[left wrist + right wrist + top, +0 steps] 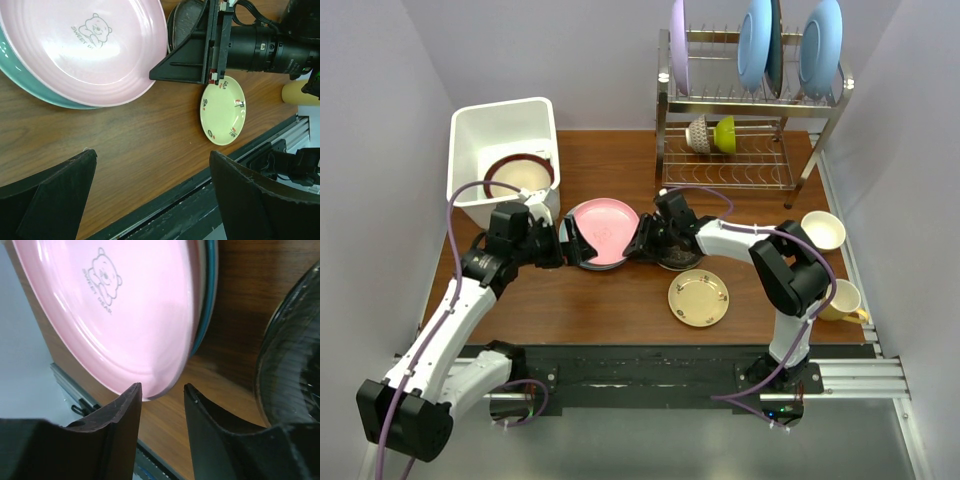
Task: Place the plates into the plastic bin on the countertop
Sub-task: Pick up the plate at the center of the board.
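The pink plate (pixel 603 230) (pixel 85 45) (pixel 115 305) lies at the middle of the countertop (pixel 620 310) on top of a blue-green plate (pixel 30 85) (pixel 207 300). My right gripper (pixel 642 235) (pixel 162 387) straddles the pink plate's right rim with narrowed jaws; a gap still shows on one side. My left gripper (pixel 565 243) (pixel 152 155) is wide open beside the plate's left edge, holding nothing. A dark glass plate (pixel 678 258) (pixel 295 365) lies under my right arm. A small yellowish plate (pixel 698 297) (pixel 223 110) lies nearer the front. The white plastic bin (pixel 500 125) holds a maroon-rimmed cream plate (pixel 518 176).
A steel wire rack (pixel 750 110) at the back right carries light-blue and lilac plates and small bowls. Two cream mugs (pixel 823 230) (pixel 840 300) stand at the right edge. A black rail (pixel 670 365) runs along the table's front edge.
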Robot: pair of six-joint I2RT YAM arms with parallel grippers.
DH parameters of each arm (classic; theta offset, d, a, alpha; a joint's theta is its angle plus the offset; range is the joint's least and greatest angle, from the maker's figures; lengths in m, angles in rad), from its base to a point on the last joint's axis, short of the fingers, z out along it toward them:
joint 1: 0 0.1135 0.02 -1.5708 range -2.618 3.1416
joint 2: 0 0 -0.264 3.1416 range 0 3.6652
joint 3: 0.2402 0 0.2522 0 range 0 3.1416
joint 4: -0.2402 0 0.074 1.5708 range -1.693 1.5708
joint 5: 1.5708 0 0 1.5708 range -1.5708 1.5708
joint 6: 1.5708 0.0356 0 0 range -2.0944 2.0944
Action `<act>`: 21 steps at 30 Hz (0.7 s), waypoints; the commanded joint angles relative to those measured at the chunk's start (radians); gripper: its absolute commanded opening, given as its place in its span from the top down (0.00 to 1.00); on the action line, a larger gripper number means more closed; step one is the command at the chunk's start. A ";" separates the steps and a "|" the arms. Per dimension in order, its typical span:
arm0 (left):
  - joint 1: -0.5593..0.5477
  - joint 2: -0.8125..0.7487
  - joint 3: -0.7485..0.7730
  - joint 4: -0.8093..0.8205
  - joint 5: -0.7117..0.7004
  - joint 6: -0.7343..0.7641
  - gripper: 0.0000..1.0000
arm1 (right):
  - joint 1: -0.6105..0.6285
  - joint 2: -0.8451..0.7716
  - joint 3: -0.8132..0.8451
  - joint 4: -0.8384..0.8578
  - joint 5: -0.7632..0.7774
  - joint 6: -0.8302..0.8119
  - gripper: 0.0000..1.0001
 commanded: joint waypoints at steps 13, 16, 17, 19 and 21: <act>-0.012 -0.033 -0.043 0.045 0.029 -0.024 0.00 | -0.003 -0.009 -0.005 0.010 0.033 0.013 0.92; -0.012 -0.039 -0.047 0.042 0.026 -0.024 0.00 | -0.004 -0.016 -0.009 0.012 0.035 0.010 1.00; -0.012 -0.042 -0.049 0.040 0.026 -0.024 0.00 | -0.004 -0.020 -0.012 0.012 0.036 0.008 1.00; -0.012 -0.048 -0.049 0.034 0.017 -0.023 0.00 | -0.004 -0.028 -0.015 0.012 0.039 0.007 1.00; -0.012 -0.060 -0.049 0.031 0.003 -0.023 0.00 | -0.004 -0.042 -0.020 0.007 0.042 0.002 1.00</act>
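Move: The pink plate lies on its stack with its near right rim already between the right hand's half-closed fingers; its middle is some 8 cm to that hand's left, 4 cm ahead and barely below. The teal plate under it sits about 9 cm left and 3 cm ahead, the black plate roughly 10 cm right and level. From the left hand, the pink plate's middle is about 6 cm ahead, 4 cm right and 12 cm lower. The pink plate's near right rim is pinched at the right fingertips, which close from a bit under half open to nearly shut while that hand holds its place. Meanwhile the left hand, still wide open and angled down, eases slowly down and back, about 1 cm each way, beside the plate without taking hold. ##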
